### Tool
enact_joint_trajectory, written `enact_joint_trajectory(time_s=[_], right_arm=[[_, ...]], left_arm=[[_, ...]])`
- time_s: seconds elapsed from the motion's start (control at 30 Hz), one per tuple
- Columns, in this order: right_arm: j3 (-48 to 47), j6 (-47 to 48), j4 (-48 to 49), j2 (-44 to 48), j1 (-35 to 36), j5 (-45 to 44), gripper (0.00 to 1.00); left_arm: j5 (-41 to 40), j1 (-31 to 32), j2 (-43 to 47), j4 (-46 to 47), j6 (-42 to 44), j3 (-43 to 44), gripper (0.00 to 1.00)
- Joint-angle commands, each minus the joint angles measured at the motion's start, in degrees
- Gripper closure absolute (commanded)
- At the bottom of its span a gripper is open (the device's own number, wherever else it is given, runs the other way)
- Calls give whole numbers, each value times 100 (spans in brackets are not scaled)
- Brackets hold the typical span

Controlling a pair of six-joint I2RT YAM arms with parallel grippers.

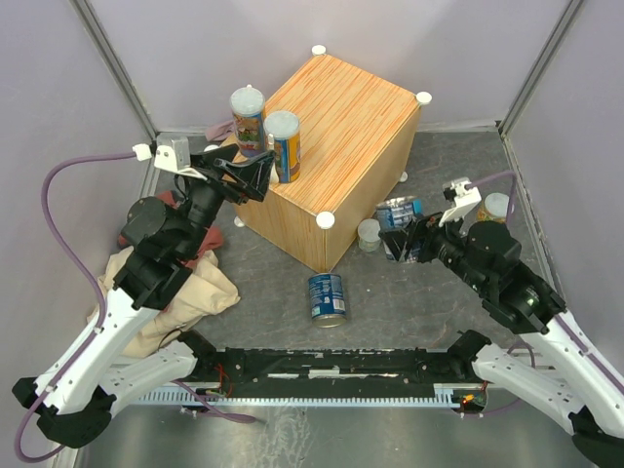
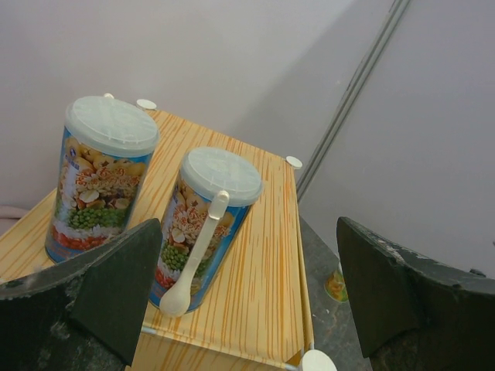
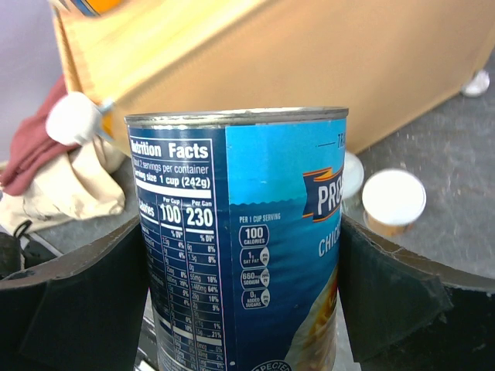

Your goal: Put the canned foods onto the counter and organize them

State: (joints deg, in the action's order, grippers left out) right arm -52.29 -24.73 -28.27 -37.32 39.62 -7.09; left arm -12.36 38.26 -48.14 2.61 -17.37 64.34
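Observation:
Two tall orange/blue cans with pale lids (image 1: 248, 115) (image 1: 283, 144) stand upright on the left edge of the wood-grain counter (image 1: 341, 117). My left gripper (image 1: 255, 178) hangs open just in front of them, holding nothing. In the left wrist view those cans (image 2: 104, 178) (image 2: 205, 224) stand on the counter (image 2: 263, 263) beyond the open left gripper (image 2: 247, 309). My right gripper (image 1: 402, 244) is shut on a blue-labelled metal can (image 1: 400, 216) right of the counter; its pads press both sides of the can (image 3: 240, 232). Another blue can (image 1: 327, 295) lies on its side on the floor in front.
A short pale-lidded can (image 1: 369, 234) sits by the counter's near corner, and another (image 1: 497, 207) stands behind my right arm. The right wrist view shows a short can (image 3: 393, 199). Red (image 1: 132, 234) and beige (image 1: 185, 297) cloths lie at the left.

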Motion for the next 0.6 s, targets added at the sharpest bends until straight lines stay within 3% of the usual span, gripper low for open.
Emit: enact_joint_trajectory(time_s=[0.0, 0.27, 0.57], right_arm=[[-1009, 329, 1598, -267, -6, 68, 71], [-1893, 1038, 2437, -1032, -4, -80, 71], [-2465, 2067, 3523, -1917, -10, -242, 70]], left_arm=[[146, -19, 113, -31, -355, 203, 0], [159, -20, 269, -205, -516, 195, 0], [121, -20, 645, 150, -932, -429, 0]])
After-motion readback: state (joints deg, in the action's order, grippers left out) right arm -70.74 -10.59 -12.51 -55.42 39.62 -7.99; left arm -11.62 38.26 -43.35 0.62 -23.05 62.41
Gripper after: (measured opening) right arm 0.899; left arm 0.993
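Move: The soup can is already gripped in the right hand. From that hand, the middle of the wooden counter top lies about 18 cm ahead and 16 cm left, at roughly its own height. The spoon can stands on it, 11 cm ahead, 24 cm left and 6 cm higher. Two lidded jars stand on the floor, both 12 cm ahead and 20 cm below, one 4 cm left, the other 2 cm right. From the left hand, the counter's middle is 15 cm ahead, 13 cm right, 18 cm down. Lift the right gripper about 12 cm, carrying the soup can forward and somewhat left as it climbs towards the counter's right side, past the edge height. Tip the fingers up some 20 degrees on the way and keep the pinch on the can's sides. Ease the empty, open left gripper back a little from the spoon can. ##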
